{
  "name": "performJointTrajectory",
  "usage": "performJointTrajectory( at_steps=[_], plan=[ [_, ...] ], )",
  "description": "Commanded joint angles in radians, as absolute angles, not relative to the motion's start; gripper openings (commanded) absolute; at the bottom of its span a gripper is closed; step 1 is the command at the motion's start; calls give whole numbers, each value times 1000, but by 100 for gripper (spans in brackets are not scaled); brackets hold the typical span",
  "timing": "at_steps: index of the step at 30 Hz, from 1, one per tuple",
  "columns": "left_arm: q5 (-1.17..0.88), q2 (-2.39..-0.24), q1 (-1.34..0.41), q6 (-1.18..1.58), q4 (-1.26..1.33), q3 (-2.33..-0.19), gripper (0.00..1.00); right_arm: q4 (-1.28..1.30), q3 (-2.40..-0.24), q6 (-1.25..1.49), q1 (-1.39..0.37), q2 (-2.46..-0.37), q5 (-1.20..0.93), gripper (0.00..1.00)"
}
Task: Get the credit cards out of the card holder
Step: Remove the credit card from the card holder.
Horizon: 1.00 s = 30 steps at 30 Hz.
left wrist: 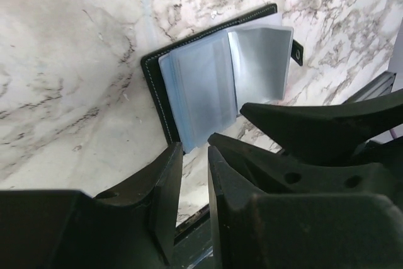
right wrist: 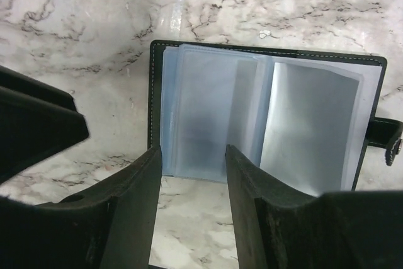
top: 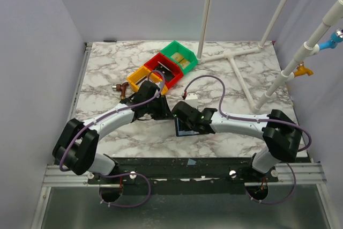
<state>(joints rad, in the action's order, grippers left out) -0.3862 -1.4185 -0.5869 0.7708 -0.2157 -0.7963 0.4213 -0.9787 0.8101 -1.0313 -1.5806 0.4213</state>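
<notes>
The card holder [right wrist: 264, 118] lies open on the marble, black cover down and bluish clear sleeves up, its snap tab [right wrist: 387, 137] at the right. In the top view the card holder [top: 185, 129] sits under my right gripper [top: 181, 113]. My right gripper [right wrist: 192, 152] stands open at the holder's near edge with a clear sleeve's edge and marble between its fingers. My left gripper [left wrist: 195, 146] hovers at the holder's [left wrist: 214, 74] near corner, its jaws a narrow gap apart with nothing in it. I see no credit cards in the sleeves. A small whitish piece [top: 191, 99] lies just beyond the holder.
Yellow [top: 140, 77], red [top: 163, 66] and green [top: 181, 56] bins stand in a row at the back. A white pipe frame [top: 236, 57] lies at the back right. A small brown object [top: 122, 87] sits left of the bins. Both arms meet mid-table.
</notes>
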Motion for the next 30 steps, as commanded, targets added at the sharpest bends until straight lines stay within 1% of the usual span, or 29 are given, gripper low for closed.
performJointTrajectory(
  at_steps=[1,16,19,24,30],
  plan=[
    [-362,-1366,-547,748,-231,-792,25,475,-1011,774,-1049,-1642,484,49],
    [-374,-1339,-523,742,-232,-770,25,503,-1009,800,-1070,-1748,501,49],
    [-377,-1340,-523,742,-232,-767,25,511,-997,813,-1069,-1755,505,40],
    [-386,-1344,-523,742,-227,-762,25,518,-970,844,-1069,-1758,522,18],
    [-408,-1359,-528,740,-218,-770,24,520,-943,882,-1062,-1743,521,10]
  ],
)
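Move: The clear left pocket of the open card holder has its middle about 2 cm ahead, 1 cm right and 4 cm below the right gripper. The right page is some 8 cm to that gripper's right and 2 cm ahead, and the closing strap about 12 cm right and 1 cm ahead, both at much the same depth below. From the left gripper the pocket is roughly 6 cm right, 3 cm back and 7 cm down. Lower the half-open right gripper about 3.5 cm, almost straight down onto the near half of the left pocket, rolling its left side slightly down. Hold it there and close the fingers nearly shut to pinch the clear film. Meanwhile draw the left gripper some 2 cm away to the left, a little forward and up, its fingers unchanged. ##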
